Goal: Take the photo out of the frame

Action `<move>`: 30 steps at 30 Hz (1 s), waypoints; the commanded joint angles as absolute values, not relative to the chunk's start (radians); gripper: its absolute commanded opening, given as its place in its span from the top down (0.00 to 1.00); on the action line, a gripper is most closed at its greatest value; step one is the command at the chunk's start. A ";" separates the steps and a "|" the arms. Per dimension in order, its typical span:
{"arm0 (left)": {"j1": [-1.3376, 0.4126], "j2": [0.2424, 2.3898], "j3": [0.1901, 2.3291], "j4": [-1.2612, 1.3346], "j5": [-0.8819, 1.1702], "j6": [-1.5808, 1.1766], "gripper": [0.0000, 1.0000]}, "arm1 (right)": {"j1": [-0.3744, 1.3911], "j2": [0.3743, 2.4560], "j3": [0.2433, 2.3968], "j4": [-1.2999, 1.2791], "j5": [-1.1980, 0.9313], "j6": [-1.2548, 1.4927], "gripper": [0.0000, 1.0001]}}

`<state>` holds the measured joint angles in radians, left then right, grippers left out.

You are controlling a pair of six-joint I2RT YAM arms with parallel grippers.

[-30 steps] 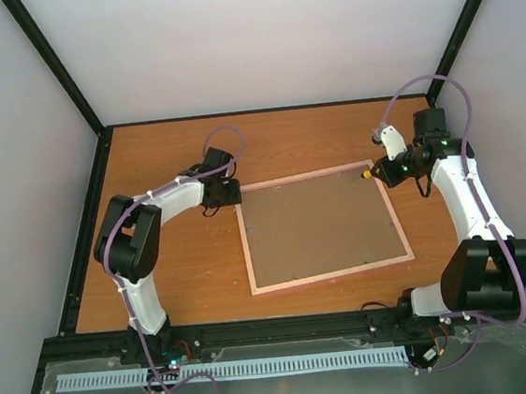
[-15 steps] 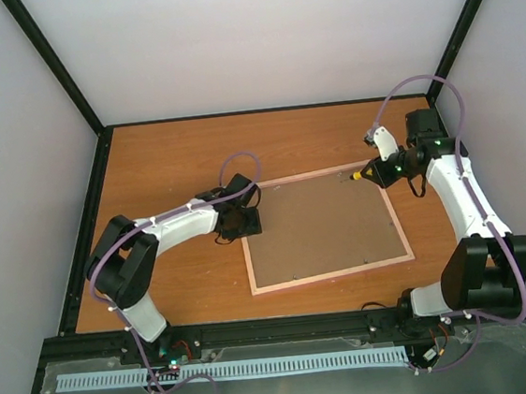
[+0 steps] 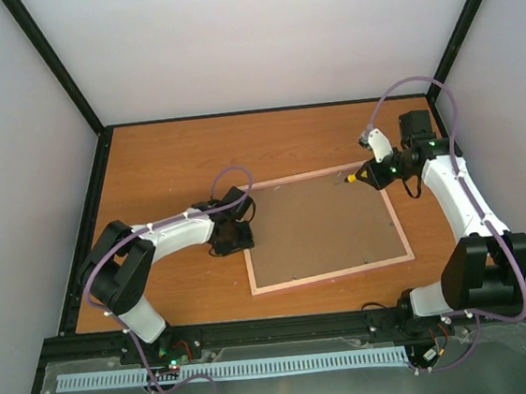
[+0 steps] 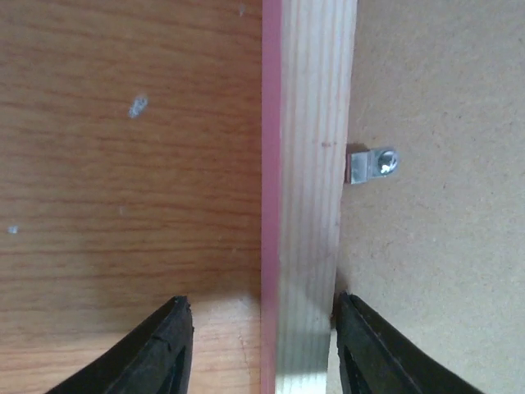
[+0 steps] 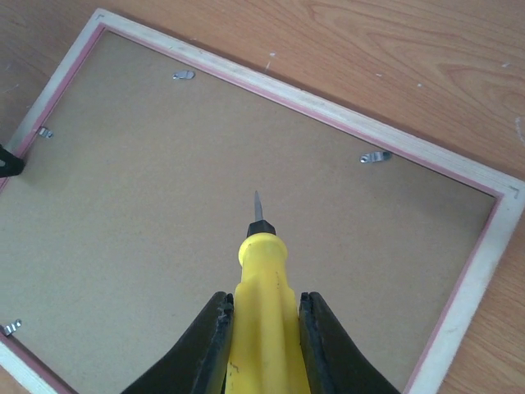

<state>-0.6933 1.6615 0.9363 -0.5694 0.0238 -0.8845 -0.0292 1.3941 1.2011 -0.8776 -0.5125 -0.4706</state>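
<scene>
The pink frame (image 3: 332, 273) lies face down on the table, its brown backing board (image 3: 322, 224) facing up. The photo is hidden under the board. My left gripper (image 3: 242, 241) is open and straddles the frame's left rail (image 4: 312, 164). Its right finger (image 4: 361, 345) touches the rail's inner edge and its left finger (image 4: 160, 349) stands apart from the pink outer edge. My right gripper (image 3: 366, 174) is shut on a yellow screwdriver (image 5: 262, 328), hovering over the board near the far right corner, blade pointing at the board.
Several small metal clips hold the board in the frame, such as one (image 4: 371, 164) just beyond my left fingers and one (image 5: 375, 156) on the far rail. The wooden table (image 3: 165, 160) ends at black posts and grey walls.
My left arm has slid from the frame's far left corner toward me along the left rail. The right gripper has shifted slightly left with the screwdriver.
</scene>
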 commanded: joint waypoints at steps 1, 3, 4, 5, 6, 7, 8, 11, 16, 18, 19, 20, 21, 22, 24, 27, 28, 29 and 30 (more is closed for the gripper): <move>-0.702 1.658 0.914 -0.554 0.065 -0.898 0.53 | 0.011 1.394 1.183 -0.862 -0.534 -0.445 0.97; -0.704 1.657 0.891 -0.526 0.078 -0.900 0.58 | 0.045 1.396 1.179 -0.862 -0.536 -0.432 0.97; -0.704 1.651 0.880 -0.512 0.082 -0.900 0.62 | 0.066 1.396 1.176 -0.860 -0.535 -0.426 0.97; -0.703 1.643 0.867 -0.495 0.086 -0.896 0.66 | 0.088 1.394 1.172 -0.857 -0.533 -0.421 0.97; -0.704 1.633 0.853 -0.472 0.092 -0.890 0.70 | 0.116 1.392 1.170 -0.854 -0.529 -0.414 0.97; -0.704 1.623 0.838 -0.443 0.098 -0.884 0.74 | 0.142 1.393 1.165 -0.850 -0.528 -0.408 0.97; -0.704 1.615 0.824 -0.427 0.101 -0.877 0.77 | 0.169 1.391 1.162 -0.844 -0.527 -0.400 0.97; -0.704 1.610 0.790 -0.360 0.125 -0.850 0.86 | 0.258 1.406 1.160 -0.829 -0.530 -0.374 0.97; -0.703 1.629 0.760 -0.303 0.155 -0.833 0.91 | 0.397 1.457 1.189 -0.811 -0.512 -0.328 0.97; -0.703 1.624 0.744 -0.273 0.165 -0.827 0.93 | 0.437 1.476 1.202 -0.802 -0.501 -0.318 0.97; -0.704 1.620 0.739 -0.261 0.167 -0.823 0.93 | 0.453 1.486 1.208 -0.797 -0.498 -0.316 0.97; -0.704 1.618 0.736 -0.250 0.170 -0.820 0.94 | 0.467 1.496 1.215 -0.794 -0.494 -0.314 0.97; -0.704 1.617 0.733 -0.241 0.173 -0.818 0.95 | 0.480 1.509 1.222 -0.790 -0.491 -0.312 0.97; -0.704 1.616 0.731 -0.236 0.172 -0.818 0.95 | 0.489 1.521 1.230 -0.789 -0.489 -0.312 0.97; -0.704 1.616 0.728 -0.235 0.168 -0.823 0.96 | 0.507 1.554 1.247 -0.786 -0.486 -0.309 0.97; -0.703 1.613 0.721 -0.223 0.164 -0.832 0.99 | 0.526 1.598 1.278 -0.779 -0.497 -0.296 0.97; -0.704 1.613 0.720 -0.221 0.164 -0.835 0.99 | 0.532 1.612 1.287 -0.777 -0.500 -0.292 0.97; -0.704 1.615 0.718 -0.217 0.164 -0.839 0.99 | 0.539 1.628 1.298 -0.775 -0.501 -0.288 0.97; -0.703 1.616 0.716 -0.213 0.165 -0.842 0.99 | 0.547 1.642 1.311 -0.773 -0.502 -0.285 0.97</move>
<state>-0.6956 1.5864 0.7517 -0.2520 0.1291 -0.8421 0.5163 1.5959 1.2537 -0.8055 -0.4969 -0.3115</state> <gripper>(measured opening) 0.169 0.173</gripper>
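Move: The left hand's open fingers straddle the frame's left bar, its middle about 1 cm to the right and 1 cm below; the left clip sits some 5 cm ahead and 2 cm right. From the right hand, holding the screwdriver, that clip lies about 28 cm left, 4 cm back and 17 below; at that same depth, the far-left clip is 7 cm ahead and 21 left, the far-right clip 9 ahead and 2 left. The left hand shuts its fingers on the frame's left bar, pinching it, then eases about 2 cm to the right while rolling some 10 degrees, left side down. Meanwhile the right hand keeps its grip on the screwdriver and sweeps some 18 cm left, drawing back and sinking about 5 cm each and turning counter-clockwise, bringing the tip towards the left clip. ##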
